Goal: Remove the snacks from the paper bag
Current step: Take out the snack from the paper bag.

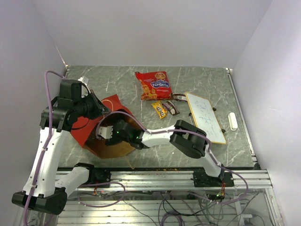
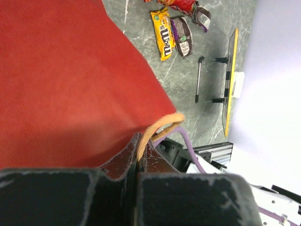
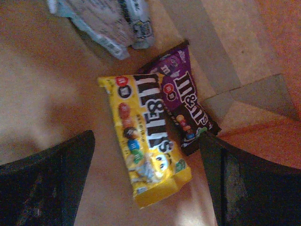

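The red paper bag lies on its side at the left, its brown mouth facing the arms. My left gripper is shut on the bag's tan string handle and holds the upper wall up. My right gripper is inside the bag, open. A yellow packet lies on the bag floor, its lower end between the fingers. A dark purple packet lies beside it and silvery wrappers lie further in. On the table lie a large red packet, a yellow packet and dark wrappers.
A white wood-framed board lies right of the loose snacks, with a small white block beyond it. White walls close in the table on three sides. A metal rail runs along the near edge.
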You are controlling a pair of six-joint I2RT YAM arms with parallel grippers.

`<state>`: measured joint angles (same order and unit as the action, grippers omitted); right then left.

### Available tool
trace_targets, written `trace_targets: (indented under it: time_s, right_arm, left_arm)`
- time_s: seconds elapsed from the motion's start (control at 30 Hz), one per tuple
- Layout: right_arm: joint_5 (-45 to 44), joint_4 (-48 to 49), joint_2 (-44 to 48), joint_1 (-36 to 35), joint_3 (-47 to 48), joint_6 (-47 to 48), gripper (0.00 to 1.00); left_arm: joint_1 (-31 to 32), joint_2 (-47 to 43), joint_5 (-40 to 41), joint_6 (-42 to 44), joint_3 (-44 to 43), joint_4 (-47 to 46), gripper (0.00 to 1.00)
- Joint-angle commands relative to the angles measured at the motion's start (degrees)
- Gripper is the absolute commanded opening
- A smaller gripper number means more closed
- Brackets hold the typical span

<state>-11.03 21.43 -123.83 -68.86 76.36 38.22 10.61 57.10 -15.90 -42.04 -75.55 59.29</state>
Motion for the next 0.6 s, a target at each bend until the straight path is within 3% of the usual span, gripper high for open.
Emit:
trace_targets:
  time_s: [0.0, 0.17, 0.33, 0.47, 0.57]
  right_arm:
    - [0.65, 3.31, -2.84, 2.76, 3.15, -4.54, 0.91]
    - [5.18, 1.75, -4.42, 3.85, 3.39, -7.59, 0.8]
    - [5.2, -2.37, -5.95, 3.94, 4.43, -9.53, 0.56]
    - [6.25, -5.09, -5.26, 3.87, 5.23, -9.71, 0.46]
    - [7.29, -5.82, -3.93, 3.9, 5.14, -9.26, 0.33]
  left_arm:
    - [0.11, -1.04, -2.73, -0.38, 0.84, 1.33, 0.07]
    - [0.11, -1.56, -3.43, -1.73, 1.87, -0.76, 0.07]
    - [0.11, -2.01, -3.3, -1.41, 1.77, -0.52, 0.07]
    - [0.11, -2.59, -2.25, -1.19, 1.71, 0.19, 0.07]
    - [0.11, -3.28, -1.67, -1.65, 2.3, -0.25, 0.07]
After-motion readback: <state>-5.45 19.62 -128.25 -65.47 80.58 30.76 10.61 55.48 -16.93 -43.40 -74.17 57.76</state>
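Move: The yellow M&M's packet on the bag's inside lies in front of the right fingers, about 2 cm ahead, 2 cm left and 3 cm below. The purple M&M's packet touches it, some 7 cm ahead and 4 cm left of the hand; the silver packets lie deeper in the bag, roughly 6 cm ahead and 11 cm left, all at about the yellow one's height. From the left hand, the yellow packet is about 3 cm ahead, 4 cm left and 26 cm below. Ease the open right gripper about 2.5 cm forward over the yellow M&M's packet, then sink some 2 cm onto it, drawing back slightly and rolling the hand about 10 degrees around its fingers. While sinking, close to under half open so the tips take the packet's near half by both long edges. Keep the left gripper shut on the bag's handle, holding it up. ##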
